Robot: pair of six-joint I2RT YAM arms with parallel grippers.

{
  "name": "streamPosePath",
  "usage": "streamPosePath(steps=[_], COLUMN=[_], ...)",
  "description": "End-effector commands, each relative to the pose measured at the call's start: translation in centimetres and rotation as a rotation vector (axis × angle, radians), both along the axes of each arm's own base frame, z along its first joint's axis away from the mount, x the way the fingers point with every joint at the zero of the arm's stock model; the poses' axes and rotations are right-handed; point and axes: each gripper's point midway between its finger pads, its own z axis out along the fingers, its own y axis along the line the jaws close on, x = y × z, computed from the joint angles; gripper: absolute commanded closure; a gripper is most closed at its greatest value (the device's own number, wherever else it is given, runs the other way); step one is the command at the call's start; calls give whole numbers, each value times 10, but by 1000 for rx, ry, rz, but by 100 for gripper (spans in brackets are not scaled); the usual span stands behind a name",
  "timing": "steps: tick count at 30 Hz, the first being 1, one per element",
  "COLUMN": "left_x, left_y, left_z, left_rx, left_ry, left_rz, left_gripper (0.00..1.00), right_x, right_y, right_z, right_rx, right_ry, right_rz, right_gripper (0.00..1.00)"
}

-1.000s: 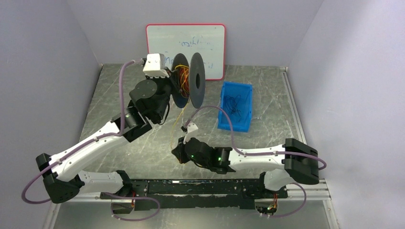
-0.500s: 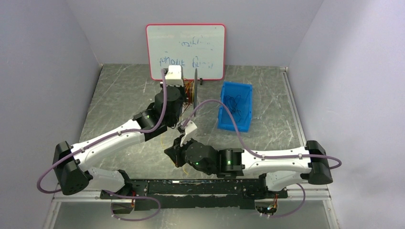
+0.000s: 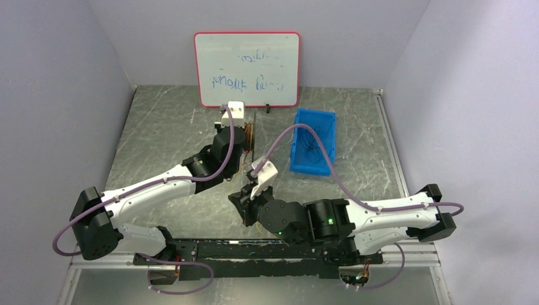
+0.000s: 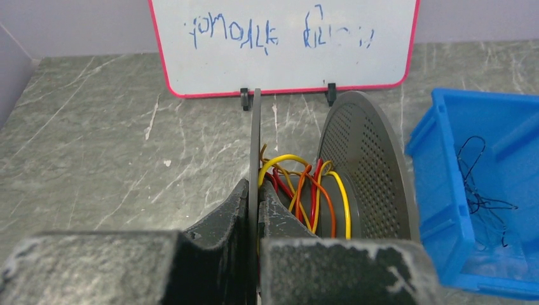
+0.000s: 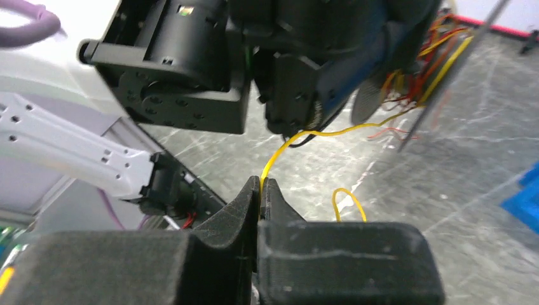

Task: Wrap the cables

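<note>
A grey spool [image 4: 255,136] with two round flanges stands in front of the whiteboard, with yellow, orange and red cables [image 4: 305,184] wound loosely on its core. My left gripper [image 4: 256,190] is shut on the spool's thin near flange. From above, the spool [image 3: 253,135] shows edge-on at the left gripper [image 3: 245,140]. One yellow cable [image 5: 318,135] runs from the spool [image 5: 445,51] to my right gripper [image 5: 261,184], which is shut on it well above the table [image 3: 243,204]. A yellow loop [image 5: 348,202] sticks up beside its fingers.
A red-framed whiteboard [image 3: 248,68] leans on the back wall. A blue bin [image 3: 314,145] holding thin dark wires sits right of the spool. The left arm's black wrist [image 5: 184,63] is just beyond the right gripper. Purple hoses arc over both arms.
The left arm has swung the spool down, turning it from face-on to edge-on. The right arm has risen, its elbow out wider, still holding the yellow cable.
</note>
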Motion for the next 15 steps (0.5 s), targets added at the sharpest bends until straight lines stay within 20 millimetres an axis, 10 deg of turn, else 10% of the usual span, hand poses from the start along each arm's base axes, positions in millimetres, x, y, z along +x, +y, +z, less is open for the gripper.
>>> streamPosePath(steps=[1, 15], left_x=[-3, -11], left_y=[11, 10], left_z=[18, -8], left_rx=[-75, -42], left_ry=[-49, 16], left_rz=[51, -8], left_gripper=[93, 93], right_x=[2, 16], right_y=[-30, -66], right_z=[18, 57], right_rx=[-58, -109], right_ry=[-81, -215], right_rz=[-89, -194], right_gripper=[100, 100])
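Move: The right hand already pinches the yellow cable; the spool it is being wrapped on has its core about 25 cm ahead, 3 cm to the right and 6 cm lower. The blue box stands some 38 cm ahead, 28 cm right and 28 cm below. The left hand grips the spool's left flange, the core about 5 cm ahead of that hand, 4 cm right and 3 cm lower. Right hand carries its pinched yellow cable about 5 cm right, forward and up; left hand lowers the spool. ##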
